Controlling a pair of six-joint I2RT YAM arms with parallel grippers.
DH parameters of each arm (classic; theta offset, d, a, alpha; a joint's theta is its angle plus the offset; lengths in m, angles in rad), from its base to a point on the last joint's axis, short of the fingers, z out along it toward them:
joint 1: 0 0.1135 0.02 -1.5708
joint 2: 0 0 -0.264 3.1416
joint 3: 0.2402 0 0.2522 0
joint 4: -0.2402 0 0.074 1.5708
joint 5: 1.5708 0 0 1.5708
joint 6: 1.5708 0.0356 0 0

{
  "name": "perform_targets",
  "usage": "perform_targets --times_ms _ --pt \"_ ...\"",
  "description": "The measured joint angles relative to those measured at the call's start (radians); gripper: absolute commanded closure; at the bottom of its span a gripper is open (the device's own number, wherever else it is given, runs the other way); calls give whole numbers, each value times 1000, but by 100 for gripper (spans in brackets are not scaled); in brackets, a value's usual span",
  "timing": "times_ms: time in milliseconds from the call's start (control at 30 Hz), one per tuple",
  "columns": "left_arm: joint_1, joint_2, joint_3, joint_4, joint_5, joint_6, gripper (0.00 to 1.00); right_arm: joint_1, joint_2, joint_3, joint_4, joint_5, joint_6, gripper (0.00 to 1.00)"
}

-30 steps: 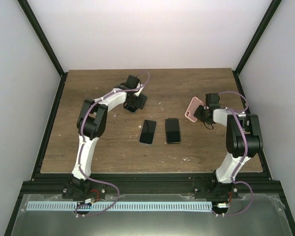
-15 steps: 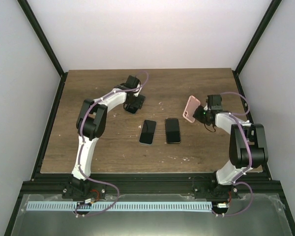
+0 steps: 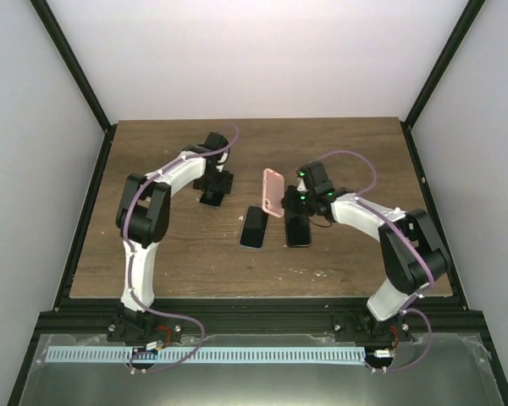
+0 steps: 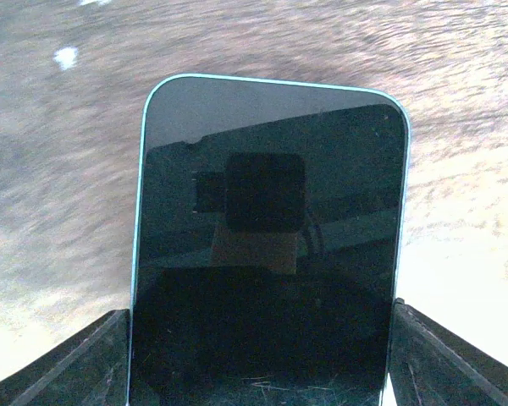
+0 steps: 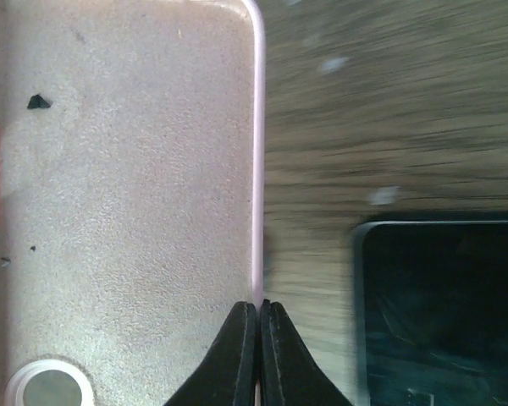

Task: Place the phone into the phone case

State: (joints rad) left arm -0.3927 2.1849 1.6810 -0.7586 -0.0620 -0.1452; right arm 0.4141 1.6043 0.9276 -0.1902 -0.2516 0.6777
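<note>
My left gripper [image 3: 212,191] [image 4: 262,372] is shut on a black-screened phone with a teal edge [image 4: 267,245], one finger on each long side, over the back left of the table. My right gripper [image 3: 298,196] [image 5: 259,338] is pinched shut on the side wall of a pink phone case [image 3: 273,192]. It holds the case roughly flat above the table's middle. The case's pale inner face [image 5: 127,194] fills the left of the right wrist view.
Two more dark phones lie flat side by side mid-table, one [image 3: 254,227] on the left and one [image 3: 298,225] on the right. A dark phone [image 5: 444,313] shows just right of the held case. The wooden table [image 3: 152,254] is walled in by a black frame.
My right gripper has carried the pink case left from the table's right side to above the two lying phones. My left gripper has shifted slightly left and nearer with its phone.
</note>
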Motion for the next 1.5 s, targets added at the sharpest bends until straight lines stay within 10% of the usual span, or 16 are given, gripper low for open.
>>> perform_targets --times_ms 733,1067,1500 --pt "158 -426 -234 -87 177 -102 42 396 372 308 56 31 238 97" --pt "156 -505 -414 -26 338 -164 42 404 378 289 25 74 295 57" --pt "156 -518 -538 111 470 -249 44 409 321 217 52 98 315 48"
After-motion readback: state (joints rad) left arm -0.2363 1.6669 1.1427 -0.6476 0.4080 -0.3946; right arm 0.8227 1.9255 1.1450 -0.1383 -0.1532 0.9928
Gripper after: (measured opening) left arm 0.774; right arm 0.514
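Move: The right hand holds the pink phone case by its right rim; the free patch of table where it will lie is about 20 cm to this hand's left, 3 cm back and 7 cm below. Beside that patch, the clear-cased phone lies 10 cm left of this hand and 5 cm back, the spare phone 3 cm right and 4 cm back. From the left hand, which holds the phone to be fitted, the patch is some 11 cm back and 3 cm right, barely lower. The right hand sweeps the pink case about 18 cm left, drawing back and sinking some 5 cm on the way, over the clear-cased phone to the free table beyond, then opens its fingers to about half and lets go of the rim, easing back right a couple of centimetres between the case and the clear-cased phone. Meanwhile the left hand, still pinching its phone by the sides, lifts about 10 cm and draws back about as far, first drifting left, then coming back right and sinking some 4 cm, while it tips roughly 30 degrees so its fingers slant to the right, towards the case. ##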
